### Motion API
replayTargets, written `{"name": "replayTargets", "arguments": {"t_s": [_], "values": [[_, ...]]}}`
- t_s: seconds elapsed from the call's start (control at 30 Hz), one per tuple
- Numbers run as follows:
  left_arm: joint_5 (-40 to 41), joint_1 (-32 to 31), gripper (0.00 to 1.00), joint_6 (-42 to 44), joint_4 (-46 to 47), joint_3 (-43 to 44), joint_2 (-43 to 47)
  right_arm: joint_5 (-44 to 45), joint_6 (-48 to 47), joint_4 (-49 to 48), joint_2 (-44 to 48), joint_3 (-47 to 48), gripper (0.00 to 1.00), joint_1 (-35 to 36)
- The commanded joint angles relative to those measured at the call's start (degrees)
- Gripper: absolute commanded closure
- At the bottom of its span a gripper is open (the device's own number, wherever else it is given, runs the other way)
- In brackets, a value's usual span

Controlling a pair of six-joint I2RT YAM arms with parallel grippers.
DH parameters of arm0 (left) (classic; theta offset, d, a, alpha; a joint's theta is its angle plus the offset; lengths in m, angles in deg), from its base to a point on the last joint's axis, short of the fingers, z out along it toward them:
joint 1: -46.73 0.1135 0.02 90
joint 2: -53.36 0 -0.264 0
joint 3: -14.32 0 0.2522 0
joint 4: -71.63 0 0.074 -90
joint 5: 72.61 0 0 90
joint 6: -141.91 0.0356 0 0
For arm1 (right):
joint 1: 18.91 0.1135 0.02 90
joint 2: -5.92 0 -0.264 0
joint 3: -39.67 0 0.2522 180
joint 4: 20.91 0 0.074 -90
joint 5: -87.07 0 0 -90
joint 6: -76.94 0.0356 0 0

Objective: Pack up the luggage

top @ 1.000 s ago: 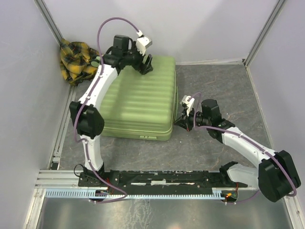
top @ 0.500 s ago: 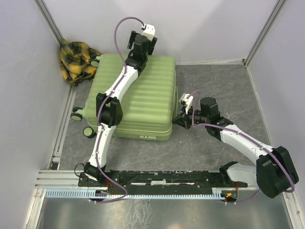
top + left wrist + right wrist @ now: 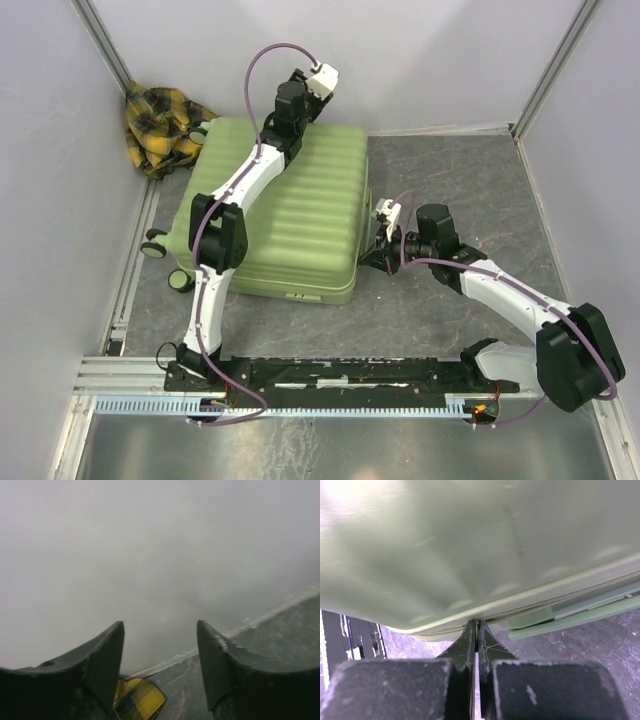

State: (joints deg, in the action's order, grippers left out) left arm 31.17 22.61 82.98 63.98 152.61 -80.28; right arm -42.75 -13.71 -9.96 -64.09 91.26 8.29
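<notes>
The luggage (image 3: 300,215), a lime-green ribbed hard-shell suitcase, lies flat and closed on the grey floor, its black wheels (image 3: 153,248) at the left. My left arm reaches across its lid. Over the far edge the left gripper (image 3: 300,82) is raised, open and empty, facing the back wall; in the left wrist view the left gripper (image 3: 160,626) frames only wall, floor and some plaid cloth. My right gripper (image 3: 373,256) is shut at the suitcase's right side. In the right wrist view the right gripper (image 3: 476,625) touches the seam line of the luggage (image 3: 470,545) with its tips.
A yellow plaid cloth (image 3: 160,125) lies bunched in the back left corner beside the suitcase; the plaid cloth (image 3: 141,699) also shows low between the left fingers. Pale walls close in the left, back and right sides. Grey floor (image 3: 450,180) lies right of the suitcase.
My left arm swung from over the back of the suitcase's lid to over its far edge, jaws narrowing a little. The suitcase shifted slightly; my left arm moving away uncovered its wheels. The right gripper stayed at the seam.
</notes>
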Motion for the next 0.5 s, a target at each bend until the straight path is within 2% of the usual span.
{"name": "replayTargets", "arguments": {"t_s": [0.0,0.27,0.47], "values": [[-17.53,-2.96,0.40,4.64,-22.03,-5.64,3.52,3.99,-2.17,0.29,-0.76,1.93,0.98,-3.53],[-32.75,-2.93,0.61,8.84,-34.08,-5.31,4.82,0.94,-8.21,5.13,-0.65,3.56,0.98,-10.36],[-43.42,-3.43,0.70,12.88,-41.93,-6.14,5.85,0.70,-8.16,2.70,-4.69,6.04,0.98,-13.87]]}}
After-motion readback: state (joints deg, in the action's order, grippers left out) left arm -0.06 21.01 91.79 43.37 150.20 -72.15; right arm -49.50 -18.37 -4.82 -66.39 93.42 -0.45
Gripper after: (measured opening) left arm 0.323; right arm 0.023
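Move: The left gripper is open just beyond and a little above the suitcase's far edge. The far right corner lies about 14 cm to its right, 10 cm back and some 6 cm lower; the plaid cloth lies roughly 34 cm left, 7 cm back and 25 cm below. The right gripper is shut on the zipper pull, right at its fingertips against the case's right side, with that same corner about 28 cm ahead, in line sideways and some 8 cm higher. Bring the left gripper back and right about 12 cm, in over the far edge towards the suitcase's far right corner, swinging it some 35 degrees clockwise, tipping the fingers downward and closing them more than halfway on nothing. Keep the right fingers pinched on the zipper pull and draw it to the right, off the case's side, and slightly forward, about 4 cm. ##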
